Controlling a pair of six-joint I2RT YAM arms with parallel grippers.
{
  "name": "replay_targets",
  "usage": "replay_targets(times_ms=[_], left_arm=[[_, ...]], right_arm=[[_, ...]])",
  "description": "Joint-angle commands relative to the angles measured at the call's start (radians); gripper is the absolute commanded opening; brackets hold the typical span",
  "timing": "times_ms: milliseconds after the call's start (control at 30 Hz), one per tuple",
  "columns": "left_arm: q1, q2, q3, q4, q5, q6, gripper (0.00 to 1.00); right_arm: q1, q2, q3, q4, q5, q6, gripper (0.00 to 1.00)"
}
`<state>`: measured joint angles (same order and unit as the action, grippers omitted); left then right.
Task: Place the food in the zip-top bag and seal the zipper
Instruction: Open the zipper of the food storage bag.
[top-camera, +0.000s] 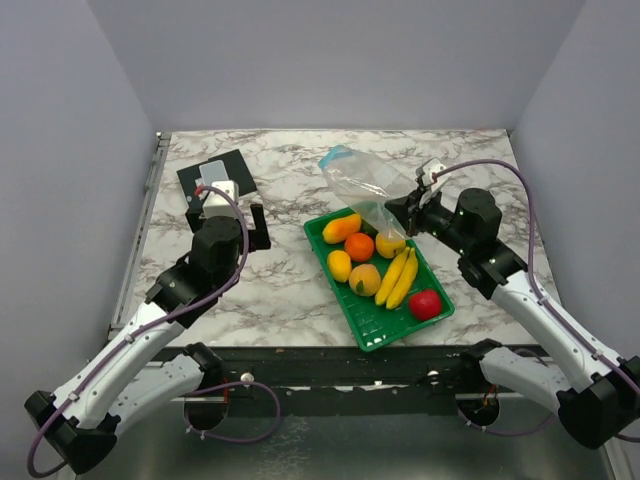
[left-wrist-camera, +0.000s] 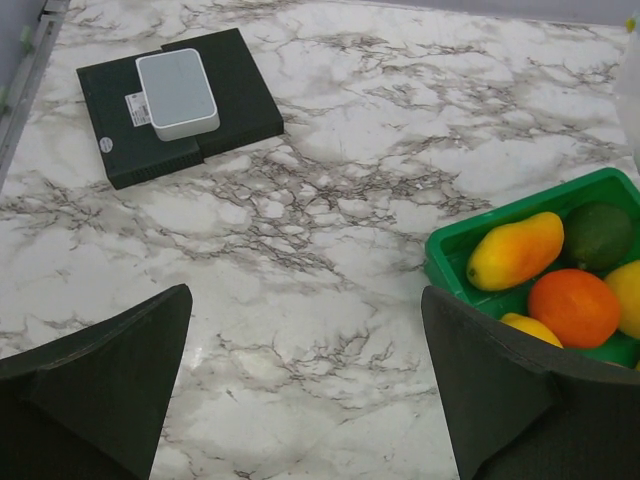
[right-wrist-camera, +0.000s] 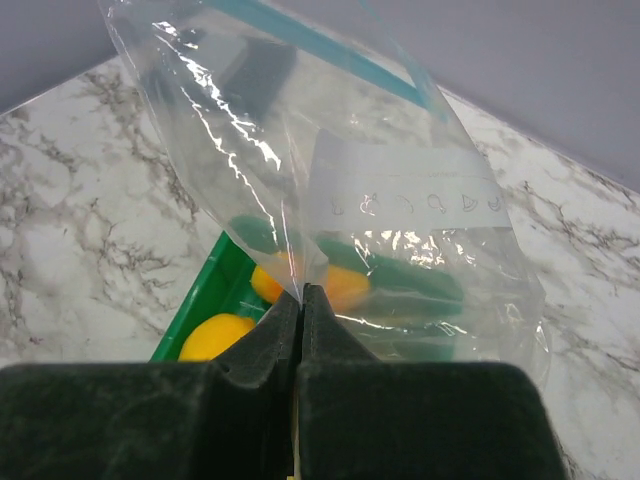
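Note:
The clear zip-top bag hangs lifted over the far end of the green tray, its light blue zipper at the far upper end. My right gripper is shut on the bag's near corner; the right wrist view shows the bag pinched at my right gripper's tips and the zipper at the top. The food lies in the tray: bananas, red apple, orange, and yellow-orange pieces. My left gripper is open and empty over the marble, left of the tray.
A black box with a white device lies at the far left, also in the left wrist view. The tray's corner with fruit shows at the right of the left wrist view. Grey walls enclose the table.

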<state>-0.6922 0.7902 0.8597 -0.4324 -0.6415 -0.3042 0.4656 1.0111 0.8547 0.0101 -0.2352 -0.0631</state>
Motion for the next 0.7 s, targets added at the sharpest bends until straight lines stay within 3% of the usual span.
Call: replay_targets(times_ms=[0, 367, 667], left_arm=[[0.057, -0.002, 0.046, 0.038, 0.182, -0.062, 0.98], [0.069, 0.017, 0.137, 0.010, 0.331, -0.153, 0.98], [0.085, 0.046, 0.194, 0.000, 0.464, -0.203, 0.97]], right_arm=[[0.014, -0.076, -0.058, 0.081, -0.167, -0.079, 0.01], [0.039, -0.163, -0.099, 0.058, -0.355, -0.246, 0.01], [0.040, -0.231, -0.051, -0.110, -0.420, -0.369, 0.01]])
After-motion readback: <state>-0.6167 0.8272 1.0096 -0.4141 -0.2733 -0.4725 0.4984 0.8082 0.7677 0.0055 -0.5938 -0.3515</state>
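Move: The bag's open zipper end is about 14 cm ahead of the left hand, 20 cm to its right and some 5 cm lower. From that hand the mango lies 6 cm ahead and 20 cm right, the orange 1 cm ahead and 22 cm right, both about 24 cm below. The right hand holds the bag; the green tray's middle is 9 cm back, 3 cm left and 24 cm below it, the zipper end 14 cm ahead and 12 cm left. Still pinching the bag in its shut fingers, the right hand draws it back about 8 cm over the tray, drifting a little left and up while turning counter-clockwise some 25 degrees and tipping upward. The left hand, fingers staying wide open and touching nothing, goes up and right by about 5 cm each towards the zipper end, its left side dipping and the hand turning clockwise. ##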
